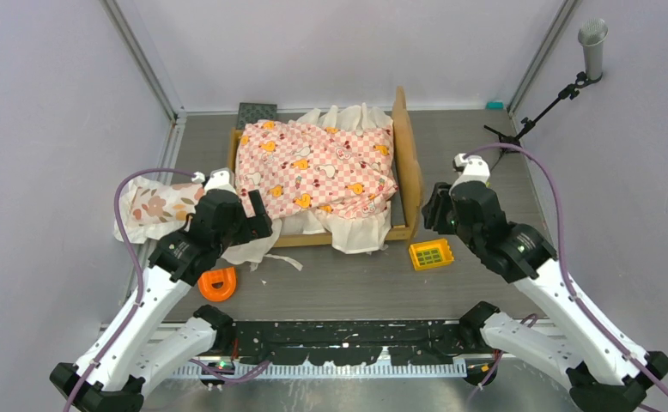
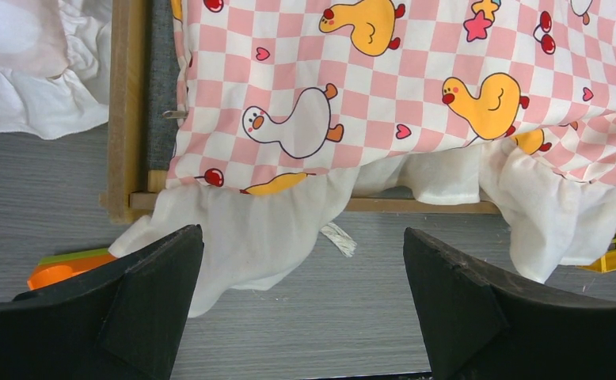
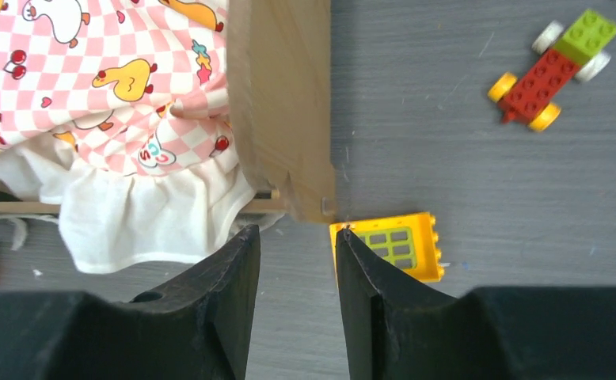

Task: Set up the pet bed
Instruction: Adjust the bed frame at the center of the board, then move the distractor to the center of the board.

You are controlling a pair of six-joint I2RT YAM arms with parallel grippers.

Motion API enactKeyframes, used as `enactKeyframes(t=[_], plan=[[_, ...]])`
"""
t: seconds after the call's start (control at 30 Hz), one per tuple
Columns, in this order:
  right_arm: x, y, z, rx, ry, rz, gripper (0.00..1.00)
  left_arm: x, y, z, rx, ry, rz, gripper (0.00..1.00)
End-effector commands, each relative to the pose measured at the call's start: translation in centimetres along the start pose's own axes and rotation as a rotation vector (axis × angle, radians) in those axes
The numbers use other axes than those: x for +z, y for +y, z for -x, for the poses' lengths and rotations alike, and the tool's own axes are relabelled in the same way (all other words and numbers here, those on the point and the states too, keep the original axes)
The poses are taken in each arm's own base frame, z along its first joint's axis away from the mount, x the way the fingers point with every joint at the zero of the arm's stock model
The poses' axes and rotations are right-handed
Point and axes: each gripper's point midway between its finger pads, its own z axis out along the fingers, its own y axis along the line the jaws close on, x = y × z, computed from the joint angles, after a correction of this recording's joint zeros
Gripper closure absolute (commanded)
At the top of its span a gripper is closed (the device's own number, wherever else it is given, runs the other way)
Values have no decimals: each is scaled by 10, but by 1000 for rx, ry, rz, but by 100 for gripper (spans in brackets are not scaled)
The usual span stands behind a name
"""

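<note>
The pet bed [image 1: 403,146] is a tan wooden frame in mid-table, its headboard on the right side. A pink-checkered ruffled sheet [image 1: 313,167] with duck prints lies over it, and its white ruffle hangs over the near rail. My left gripper [image 1: 252,209] hovers by the bed's near left corner. In the left wrist view the left gripper [image 2: 301,237] is open wide with nothing between its fingers, the ruffle just ahead. My right gripper [image 1: 434,210] is beside the near end of the headboard [image 3: 281,103]. The right gripper [image 3: 298,233] is open with a narrow, empty gap.
A floral ruffled pillow [image 1: 154,206] lies on the table left of the bed. A yellow window brick [image 1: 431,254] sits near the bed's near right corner. An orange toy [image 1: 217,283] lies by the left arm. A toy brick car [image 3: 554,71] is to the right. A microphone stand [image 1: 571,86] is at the back right.
</note>
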Motion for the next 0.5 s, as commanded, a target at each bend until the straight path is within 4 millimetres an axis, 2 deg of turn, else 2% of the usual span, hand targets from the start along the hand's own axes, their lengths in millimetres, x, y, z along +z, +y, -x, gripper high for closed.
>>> enactKeyframes(t=[0.0,0.07,0.17,0.2,0.3,0.4,0.47], plan=[[-19,-8,-21,188,8,8,56,-2,-4,6,-13,-16,-13,0],[-27,-13,-35,264,15,15,60,0,-4,5,-11,-10,-7,0],[-26,-14,-56,383,29,37,70,2,-4,3,-8,0,-1,0],[-21,-14,-68,407,45,38,73,3,-4,2,-9,3,-5,0],[-5,-8,-88,494,70,60,80,7,-8,-1,-12,20,-22,0],[13,12,-106,559,130,130,84,8,-10,-4,-12,35,-29,0],[24,11,-117,578,150,104,87,8,-9,-6,-11,41,-24,0]])
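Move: The bed frame's near right corner, at the foot of the headboard, is about 6 cm ahead of the right hand, level with it sideways and roughly 14 cm below. The yellow block lies some 2 cm ahead and 5 cm to the right of that hand, the toy car about 16 cm ahead and 15 cm to its right, both on the table. From the left hand, the corner is about 7 cm ahead and 28 cm to the right, some 10 cm lower. The bed frame's near right corner is left clear as the right hand backs off about 6 cm from over the table just in front of it, then drops steeply, some 11 cm, to hang low on the near side of the corner and the yellow block. The half-open fingers close nearly shut on nothing, while the wrist rolls its left side up about 20 degrees and tips further down. ##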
